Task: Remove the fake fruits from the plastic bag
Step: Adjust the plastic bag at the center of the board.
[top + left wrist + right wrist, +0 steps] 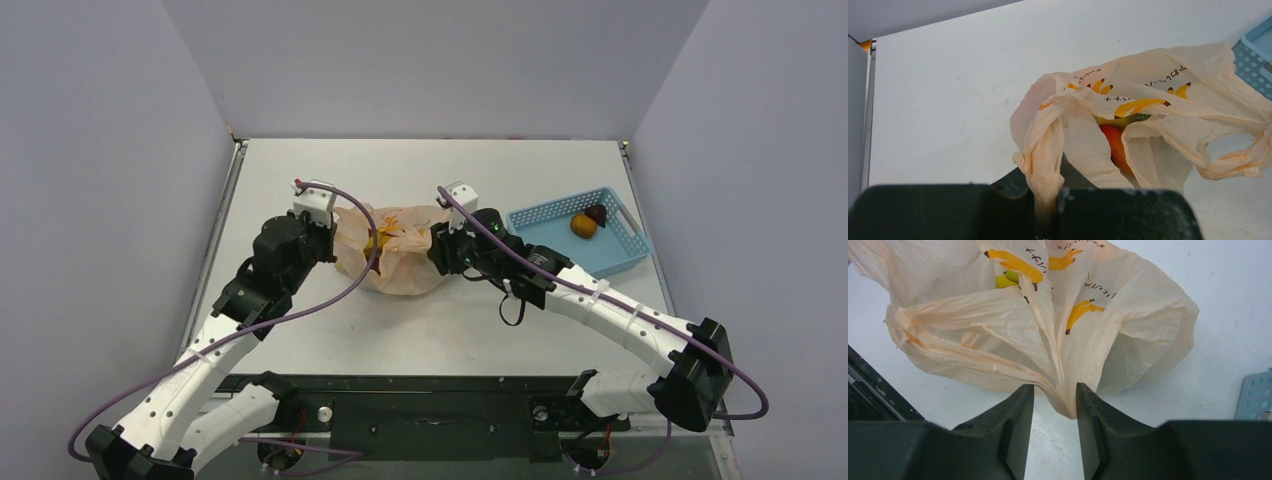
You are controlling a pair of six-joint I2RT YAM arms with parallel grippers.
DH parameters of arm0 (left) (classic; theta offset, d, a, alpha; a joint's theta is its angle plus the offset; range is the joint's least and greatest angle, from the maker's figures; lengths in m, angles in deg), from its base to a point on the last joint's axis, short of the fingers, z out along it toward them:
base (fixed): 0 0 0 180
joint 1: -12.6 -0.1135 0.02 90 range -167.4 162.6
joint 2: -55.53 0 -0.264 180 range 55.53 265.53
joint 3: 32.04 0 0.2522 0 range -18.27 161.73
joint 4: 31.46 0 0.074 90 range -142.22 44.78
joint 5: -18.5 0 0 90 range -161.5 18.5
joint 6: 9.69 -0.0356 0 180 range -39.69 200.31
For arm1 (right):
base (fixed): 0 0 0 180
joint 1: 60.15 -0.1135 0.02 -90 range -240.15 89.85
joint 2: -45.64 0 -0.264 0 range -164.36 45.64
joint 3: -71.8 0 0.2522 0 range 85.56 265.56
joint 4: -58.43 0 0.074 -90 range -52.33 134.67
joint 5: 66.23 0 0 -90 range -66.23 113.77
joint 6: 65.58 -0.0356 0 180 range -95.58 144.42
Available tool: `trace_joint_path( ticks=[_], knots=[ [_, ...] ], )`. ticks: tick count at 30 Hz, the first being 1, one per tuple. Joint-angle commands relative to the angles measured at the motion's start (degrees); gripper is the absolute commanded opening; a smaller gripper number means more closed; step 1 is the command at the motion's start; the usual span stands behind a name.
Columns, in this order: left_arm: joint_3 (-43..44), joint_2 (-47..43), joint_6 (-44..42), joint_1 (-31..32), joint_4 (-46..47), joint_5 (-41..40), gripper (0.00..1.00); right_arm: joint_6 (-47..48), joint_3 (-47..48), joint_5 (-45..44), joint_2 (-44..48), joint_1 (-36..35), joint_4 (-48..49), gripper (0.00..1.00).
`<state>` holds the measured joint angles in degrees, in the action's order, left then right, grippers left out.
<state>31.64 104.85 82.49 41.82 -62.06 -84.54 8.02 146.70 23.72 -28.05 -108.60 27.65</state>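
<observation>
The plastic bag (400, 255) lies crumpled mid-table between both arms, peach with banana prints. My left gripper (1046, 182) is shut on a twisted strand of the plastic bag (1158, 95) at its left side. Through the mouth show a red-orange fake fruit (1113, 142) and a bit of yellow-green one (1115, 122). My right gripper (1054, 390) stands open at the bag's right edge; a fold of the bag (998, 335) hangs between the tips, against the right fingertip (1087, 395). A yellow fruit (1002, 281) peeks from the bag. An orange fruit (583, 225) and a dark maroon one (597, 212) lie in the basket.
A light blue perforated basket (620, 250) stands right of the bag, its corner showing in the wrist views (1255, 55) (1255, 395). Grey walls enclose the white table on three sides. The black base rail runs along the near edge.
</observation>
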Motion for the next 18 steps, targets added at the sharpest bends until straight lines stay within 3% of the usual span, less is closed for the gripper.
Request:
trace_joint_path(
  ticks=[1,7,18],
  knots=[
    [1.66,1.38,-0.94,0.06,2.56,0.98,0.00,2.72,2.69,1.09,2.53,-0.28,1.33,0.45],
    [1.56,0.52,-1.13,0.06,2.09,0.73,0.00,-0.75,11.25,-4.13,0.09,1.16,1.12,0.68],
    [1.24,0.11,-1.28,0.11,2.12,0.45,0.00,-12.90,19.31,4.75,-11.61,2.87,7.01,0.77]
  ],
)
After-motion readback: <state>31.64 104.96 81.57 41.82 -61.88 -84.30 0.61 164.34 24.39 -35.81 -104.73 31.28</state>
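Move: The right hand's half-open fingers straddle the plastic bag's right handle, right at their tips; the bag's middle lies about 6 cm ahead, 7 cm to the left and 10 cm below. The yellow fruit in the bag's mouth is some 9 cm ahead, 10 cm left and 12 cm below. The blue basket stands roughly 30 cm to the right and 16 cm ahead, 18 cm down. From the left hand, which holds the other handle, the bag's middle is about 12 cm right, 4 cm ahead and 14 cm below. Upward first, then forward and a little left, the right hand comes free of the bag's handle, its fingers opening on to wide. It climbs about 10 cm and reaches some 6 cm out over the bag, fingertips tilting up by roughly 10 degrees. The left hand keeps its pinch on the left handle, dipping barely a centimetre and coming back. ##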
